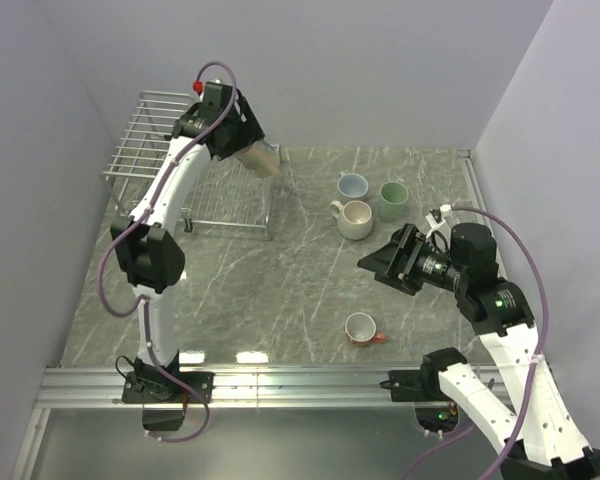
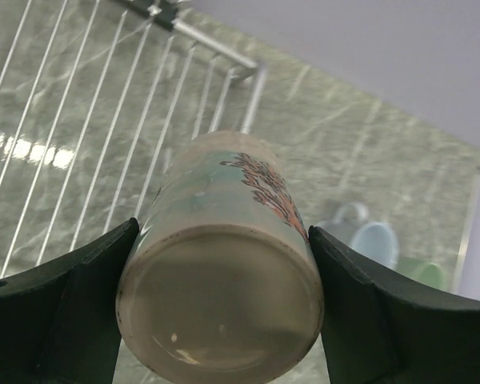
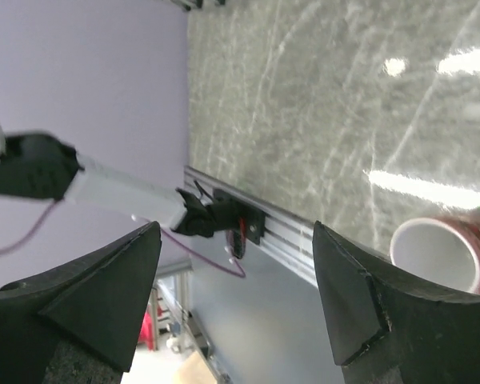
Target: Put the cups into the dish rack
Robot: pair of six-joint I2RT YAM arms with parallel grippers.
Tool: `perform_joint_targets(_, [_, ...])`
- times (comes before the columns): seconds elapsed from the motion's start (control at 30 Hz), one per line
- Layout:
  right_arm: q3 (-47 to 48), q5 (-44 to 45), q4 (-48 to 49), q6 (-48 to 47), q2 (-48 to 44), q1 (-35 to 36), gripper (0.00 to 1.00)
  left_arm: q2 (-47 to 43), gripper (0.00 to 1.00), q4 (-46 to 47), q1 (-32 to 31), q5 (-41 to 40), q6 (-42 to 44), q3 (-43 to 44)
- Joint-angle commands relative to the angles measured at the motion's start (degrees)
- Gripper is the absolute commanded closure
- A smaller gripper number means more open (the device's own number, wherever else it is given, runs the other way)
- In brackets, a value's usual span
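My left gripper (image 1: 250, 150) is shut on the taller beige cup (image 1: 265, 162), which hangs tilted above the right end of the silver wire dish rack (image 1: 140, 130). In the left wrist view the cup's base (image 2: 220, 308) fills the gap between both pads of the left gripper (image 2: 220, 316), with rack wires (image 2: 80, 120) below. On the table stand a pale blue cup (image 1: 352, 185), a pale green cup (image 1: 393, 198) and a cream-white cup (image 1: 356, 219). A small orange-red cup (image 1: 361, 328) sits nearer the front. My right gripper (image 1: 380, 265) hovers open and empty between them, turned sideways. The right wrist view shows the right gripper (image 3: 236, 296) and the orange-red cup (image 3: 444, 252) at its right edge.
Lilac walls close in the table on the left, back and right. An aluminium rail (image 1: 300, 380) with both arm bases runs along the front edge. The left arm's base mount (image 3: 224, 220) shows in the right wrist view. Bare marble tabletop (image 1: 270, 290) lies between rack and cups.
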Motion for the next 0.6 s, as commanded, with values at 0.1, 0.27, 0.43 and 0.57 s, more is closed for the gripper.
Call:
perform_joint_targets(0.1, [11.5, 6.2, -13.3, -12.9, 3.1, -1.6, 0.17, 4.8, 1.00, 2.6, 1.0, -4.6, 0.6, 11.7])
perform_joint_targets(0.27, [12.3, 7.9, -8.9, -13.0, 9.7, -1.7, 0.19, 10.0, 1.00, 5.5, 3.7, -2.9, -0.2, 12.2])
perform_joint_targets(0.43, [13.3, 9.1, -6.7, -11.6, 15.9, -1.9, 0.20, 15.4, 1.00, 7.9, 5.4, 0.4, 2.7, 13.6])
perform_joint_targets(0.57, [14.5, 9.7, -5.3, -10.8, 19.9, -1.9, 0.21, 16.8, 1.00, 11.2, 5.7, 0.6, 7.2, 13.6])
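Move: The dish rack's open tray is centred about 9 cm ahead of the left gripper, 3 cm left and 22 cm below. The wire clips on the tray's far edge stand some 24 cm ahead; the tall tier is about 24 cm left and 9 ahead. From the empty right gripper, the white mug is some 28 cm straight ahead and 22 below, the dark green mug about 19 ahead and 11 right. Lower the tall mug towards the rack's open tray: keep the left grip on its base end and bring the left gripper down about 9 cm while reaching forward 8 and edging left 5, from above the tray's right side inwards. Meanwhile lift the open right gripper slightly, then carry it forward about 6 cm and down towards the standing cups, rolling its left side down some 15 degrees. ##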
